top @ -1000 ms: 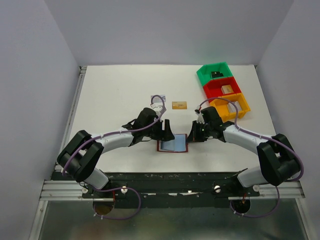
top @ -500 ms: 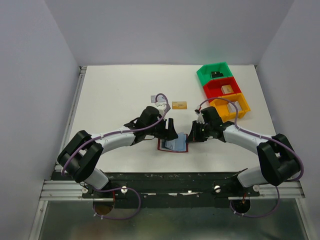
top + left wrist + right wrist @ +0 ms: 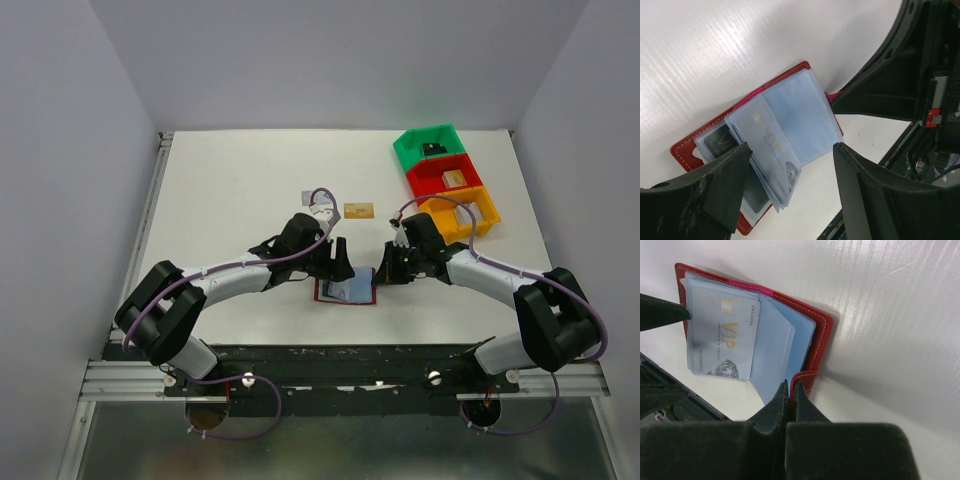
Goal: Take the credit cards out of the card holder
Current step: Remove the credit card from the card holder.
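The dark red card holder [image 3: 352,292] lies open near the front edge of the table, its clear blue sleeves fanned up. A silver VIP credit card [image 3: 771,145] sits in the top sleeve, and a black card [image 3: 719,143] in the sleeve under it. My left gripper [image 3: 340,265] is open, its fingers standing either side of the sleeves without gripping them. My right gripper [image 3: 792,386] is shut on the red strap at the holder's right-hand edge [image 3: 821,340]. A gold-tan card [image 3: 358,210] and a silver-grey card [image 3: 306,196] lie loose on the table behind the arms.
Green [image 3: 432,147], red [image 3: 445,177] and orange [image 3: 465,212] bins stand in a row at the back right, with small items inside. The two wrists are close together over the holder. White walls enclose the table.
My left gripper has shifted right, over the holder's left half, and the sleeves have lifted from flat. The right gripper has stayed clamped in place.
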Robot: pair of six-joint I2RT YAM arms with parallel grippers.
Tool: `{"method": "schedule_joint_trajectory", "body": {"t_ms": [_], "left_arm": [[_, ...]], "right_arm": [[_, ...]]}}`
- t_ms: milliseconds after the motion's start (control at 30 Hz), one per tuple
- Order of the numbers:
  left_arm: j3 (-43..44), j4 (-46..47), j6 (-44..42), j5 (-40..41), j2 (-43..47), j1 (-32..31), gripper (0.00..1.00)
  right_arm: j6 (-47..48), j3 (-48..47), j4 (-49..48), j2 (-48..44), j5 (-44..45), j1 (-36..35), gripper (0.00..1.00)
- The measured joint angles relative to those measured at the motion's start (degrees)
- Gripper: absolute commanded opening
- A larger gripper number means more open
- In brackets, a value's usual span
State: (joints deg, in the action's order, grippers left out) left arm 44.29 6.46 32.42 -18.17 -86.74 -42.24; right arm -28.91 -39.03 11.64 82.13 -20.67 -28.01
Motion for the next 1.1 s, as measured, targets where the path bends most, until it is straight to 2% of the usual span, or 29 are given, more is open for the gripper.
{"method": "schedule_joint_trajectory", "body": {"t_ms": [133,267,433,500,733,867,967,1067,1100], "left_arm": [[0.0,-2.86,0.28,3.43,0.11,-0.13,0.76],[-0.7,-5.81,0.85,7.52,1.2,-0.26,0.76],[-2.43,-7.98,1.77,11.63,3.37,-0.26,0.76],[-2.75,-8.68,2.05,13.03,4.0,-0.26,0.76],[-2.97,-10.51,2.4,17.35,8.44,-0.22,0.74],[-2.95,-9.09,1.46,17.05,11.08,0.17,0.56],[-2.93,-5.38,0.98,14.08,10.88,0.39,0.32],[-2.93,-2.82,0.66,12.04,9.86,0.52,0.03],[-2.95,-2.32,0.72,11.58,9.38,0.55,0.0]], "right_arm": [[0.02,0.0,0.2,0.0,0.17,0.0,0.03],[0.31,0.0,1.14,0.0,1.11,0.0,0.13],[0.7,-0.24,3.06,-0.07,3.15,0.0,0.39],[0.94,-0.68,4.5,-0.26,4.26,0.0,0.45],[2.23,-3.3,9.53,-6.97,8.28,0.0,0.46],[2.14,-3.65,6.08,-11.63,5.7,-0.22,0.46],[0.37,-2.99,-1.05,-11.26,0.72,-0.66,0.45],[-4.24,-0.39,-11.02,-8.07,-5.81,-0.85,0.42],[-5.66,0.02,-13.57,-6.23,-8.09,-0.9,0.38]]}}
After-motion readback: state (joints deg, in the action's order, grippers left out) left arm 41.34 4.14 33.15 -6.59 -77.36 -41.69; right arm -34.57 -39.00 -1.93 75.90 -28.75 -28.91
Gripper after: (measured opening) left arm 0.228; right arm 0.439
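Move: The VIP card, pulled askew in the open card holder's left side, lies about 5 cm below the left gripper, roughly 1 cm back and 1 cm to its left. From the left gripper, the gold card lies some 21 cm ahead and 3 cm right, the silver card about 26 cm ahead and 7 cm left. The right gripper still pinches the holder's right edge; from it the VIP card is about 9 cm left, 1 cm back and 1 cm lower. Sweep the open left gripper left and down across the VIP card, about 5 cm leftward, then lift it some 5 cm, easing back right and a little forward while closing it most of the way above the card. Meanwhile open the right gripper to let go of the holder's edge, slip slightly right, then raise it about 8 cm and swing it left over the holder's right side. ##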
